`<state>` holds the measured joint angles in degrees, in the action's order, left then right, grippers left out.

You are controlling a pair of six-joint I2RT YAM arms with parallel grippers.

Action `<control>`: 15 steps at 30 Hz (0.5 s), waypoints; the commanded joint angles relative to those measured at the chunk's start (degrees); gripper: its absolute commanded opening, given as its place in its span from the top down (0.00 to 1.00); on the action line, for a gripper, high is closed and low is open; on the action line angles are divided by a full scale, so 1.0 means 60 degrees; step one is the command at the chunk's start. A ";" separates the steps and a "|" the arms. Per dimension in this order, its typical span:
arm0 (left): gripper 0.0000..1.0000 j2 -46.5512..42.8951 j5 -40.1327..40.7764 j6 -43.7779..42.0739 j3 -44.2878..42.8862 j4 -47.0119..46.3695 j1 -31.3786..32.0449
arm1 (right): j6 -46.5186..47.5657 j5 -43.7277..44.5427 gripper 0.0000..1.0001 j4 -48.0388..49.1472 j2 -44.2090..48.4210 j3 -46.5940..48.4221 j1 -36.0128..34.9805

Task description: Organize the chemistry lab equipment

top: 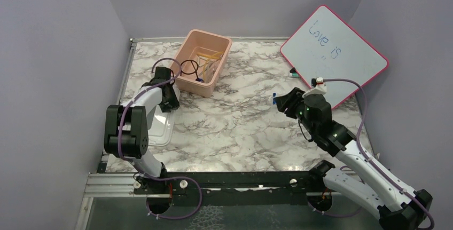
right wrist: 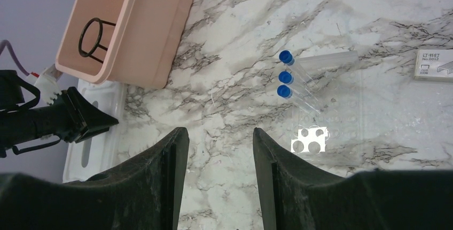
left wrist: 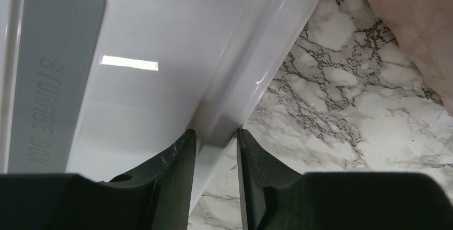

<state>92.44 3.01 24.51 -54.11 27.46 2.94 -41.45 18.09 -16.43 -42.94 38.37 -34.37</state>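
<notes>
An open pink tub (top: 184,83) stands at the back of the marble table. It holds a black wire ring (top: 188,68) and an amber rubber tube (top: 209,56). Its white lid (top: 160,131) lies flat to the left. My left gripper (left wrist: 216,132) straddles the lid's raised rim (left wrist: 251,70), and both fingers are closing on it. My right gripper (right wrist: 220,130) hovers open over bare marble with nothing between its fingers. Beyond it lie three clear tubes with blue caps (right wrist: 286,75), next to a clear plastic rack (right wrist: 328,128).
A red-framed whiteboard (top: 334,54) leans at the back right with a small marker (top: 293,72) at its foot. A small staple box (right wrist: 434,64) lies right of the tubes. Grey walls close in the left, back and right sides.
</notes>
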 commanded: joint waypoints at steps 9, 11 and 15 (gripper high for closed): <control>0.90 0.0433 0.0862 -0.1008 -0.0598 0.0745 0.0147 | 0.0141 -0.0806 0.47 0.0510 -0.0097 0.0004 0.0045; 0.93 0.0226 0.0861 -0.1076 -0.0680 0.0683 0.0151 | 0.0371 -0.1317 0.47 0.0709 -0.0435 0.0127 0.0053; 0.96 -0.0332 0.0875 -0.1234 -0.0855 0.0452 0.0158 | 0.0750 -0.2322 0.47 0.0952 -0.1454 0.0675 0.0053</control>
<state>93.95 6.15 20.14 -57.12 30.39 3.51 -40.07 11.94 -14.33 -47.11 38.96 -34.37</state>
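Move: The left hand's fingertips are at the box lid's right rim, one on each side, with the lid's middle about 6 cm to the left and 2 cm back, a centimetre lower. The pink box stands about 17 cm ahead and 11 cm to the right. From the right hand the lid lies some 43 cm left and 5 cm ahead, about 20 cm below; the blue-capped test tubes lie roughly 10 cm ahead and 1 cm right, equally low. Barely shifting, about 1 cm to its left with a slight roll, the left hand shuts its part-open fingers on the lid's right rim and ends pinching it between the tips, still low at the table. The open, empty right hand starts late, sweeping some 2.5 cm left towards the lid, sinking about 1 cm and turning slightly counter-clockwise. ##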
